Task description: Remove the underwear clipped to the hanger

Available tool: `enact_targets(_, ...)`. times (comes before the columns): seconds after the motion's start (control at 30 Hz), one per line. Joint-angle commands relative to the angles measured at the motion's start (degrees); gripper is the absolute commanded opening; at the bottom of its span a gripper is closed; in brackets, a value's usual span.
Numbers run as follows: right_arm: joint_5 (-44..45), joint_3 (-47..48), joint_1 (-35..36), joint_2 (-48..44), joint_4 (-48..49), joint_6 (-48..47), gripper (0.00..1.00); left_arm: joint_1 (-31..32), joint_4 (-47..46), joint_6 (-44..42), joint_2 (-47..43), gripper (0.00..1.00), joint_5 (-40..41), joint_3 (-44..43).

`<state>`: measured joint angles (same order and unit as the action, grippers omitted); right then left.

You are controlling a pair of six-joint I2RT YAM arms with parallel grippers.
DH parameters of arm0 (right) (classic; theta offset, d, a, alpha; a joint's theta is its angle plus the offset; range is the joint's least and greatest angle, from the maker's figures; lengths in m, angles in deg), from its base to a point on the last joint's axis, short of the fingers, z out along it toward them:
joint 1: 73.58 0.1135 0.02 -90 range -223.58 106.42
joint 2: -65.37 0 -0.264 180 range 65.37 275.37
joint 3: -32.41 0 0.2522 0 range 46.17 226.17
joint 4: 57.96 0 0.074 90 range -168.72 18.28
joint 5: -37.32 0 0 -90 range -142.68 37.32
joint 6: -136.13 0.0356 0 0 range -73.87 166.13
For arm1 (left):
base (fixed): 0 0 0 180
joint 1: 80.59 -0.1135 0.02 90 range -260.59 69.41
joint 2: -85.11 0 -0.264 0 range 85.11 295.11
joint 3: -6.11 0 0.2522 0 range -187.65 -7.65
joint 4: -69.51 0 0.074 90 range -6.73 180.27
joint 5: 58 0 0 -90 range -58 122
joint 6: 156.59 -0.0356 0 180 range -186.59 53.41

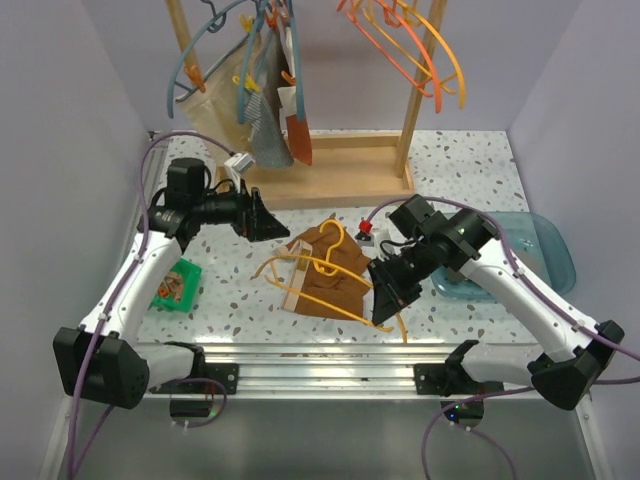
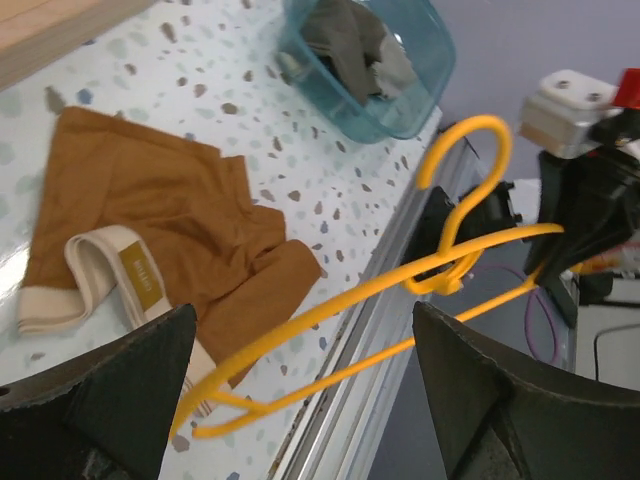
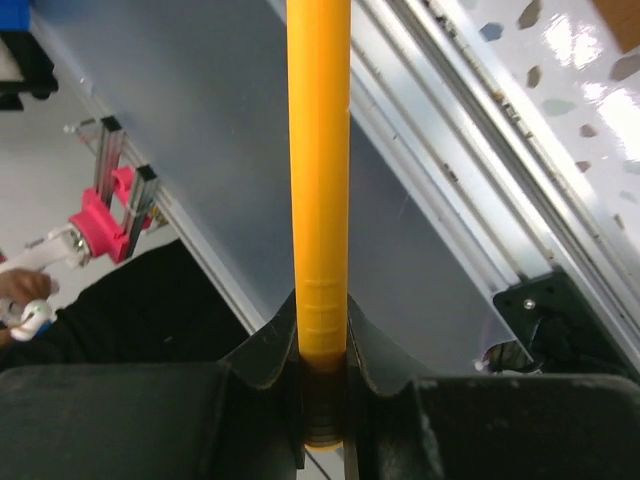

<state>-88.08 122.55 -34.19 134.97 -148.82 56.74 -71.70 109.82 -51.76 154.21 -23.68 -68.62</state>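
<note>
The rust-brown underwear (image 1: 335, 262) with a beige waistband lies crumpled on the speckled table. It also shows in the left wrist view (image 2: 170, 215). The yellow hanger (image 1: 322, 262) is tilted over it, hook up. My right gripper (image 1: 386, 297) is shut on the hanger's right end; the bar (image 3: 318, 180) runs between its fingers (image 3: 275, 350). My left gripper (image 1: 262, 218) is open and empty, left of the underwear and above the table. In its view the hanger (image 2: 400, 290) crosses between the spread jaws. The hanger's left end is in the air above the waistband (image 2: 130, 275), not touching it.
A wooden rack (image 1: 330, 175) at the back holds blue-grey hangers with cloths (image 1: 250, 90) and orange hangers (image 1: 420, 50). A teal bin (image 1: 535, 250) with grey cloth (image 2: 360, 50) stands at the right. A green box (image 1: 175, 285) lies left. The table's front rail (image 1: 320, 350) is close below the hanger.
</note>
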Motion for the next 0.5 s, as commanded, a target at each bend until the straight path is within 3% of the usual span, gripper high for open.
enact_targets(0.0,-8.02,-1.58,1.12,-0.79,-1.30,-1.65,0.00,4.55,-0.63,-6.82,2.00,0.93,-8.91,-4.59)
enact_targets(0.17,-11.44,0.61,1.30,-1.31,-1.04,-2.00,0.00,10.97,7.63,-16.48,4.90,0.93,-10.41,-7.58)
enact_targets(0.47,-14.79,2.19,1.30,-4.30,-1.21,-1.47,0.00,12.65,8.52,-19.84,-2.91,0.89,-14.27,-1.88)
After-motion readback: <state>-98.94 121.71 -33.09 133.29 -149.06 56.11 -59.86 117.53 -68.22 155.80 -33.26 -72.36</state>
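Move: The free left side of the yellow hanger, held out by the right hand, lies about 8 cm back, 4 cm right and 4 cm below the left hand; from the right hand it is some 8 cm ahead, 18 cm left and roughly level. The brown underwear on the table is about 6 cm back, 12 cm right and 22 cm below the left hand, and the rack's wooden base 18 cm ahead, 9 cm right and 22 cm down. The left hand, fingers kept wide open, swings back about 7 cm and right about 5 cm to the hanger's free side, turning some 25 degrees clockwise so that the yellow bar comes to run through the view between its fingertips, with no grip on it yet. Meanwhile the right hand keeps its pinch on the hanger's other end, eases back 3 cm and up 2 cm, and tilts its left side up by roughly 10 degrees, holding the hanger out to the left hand. ##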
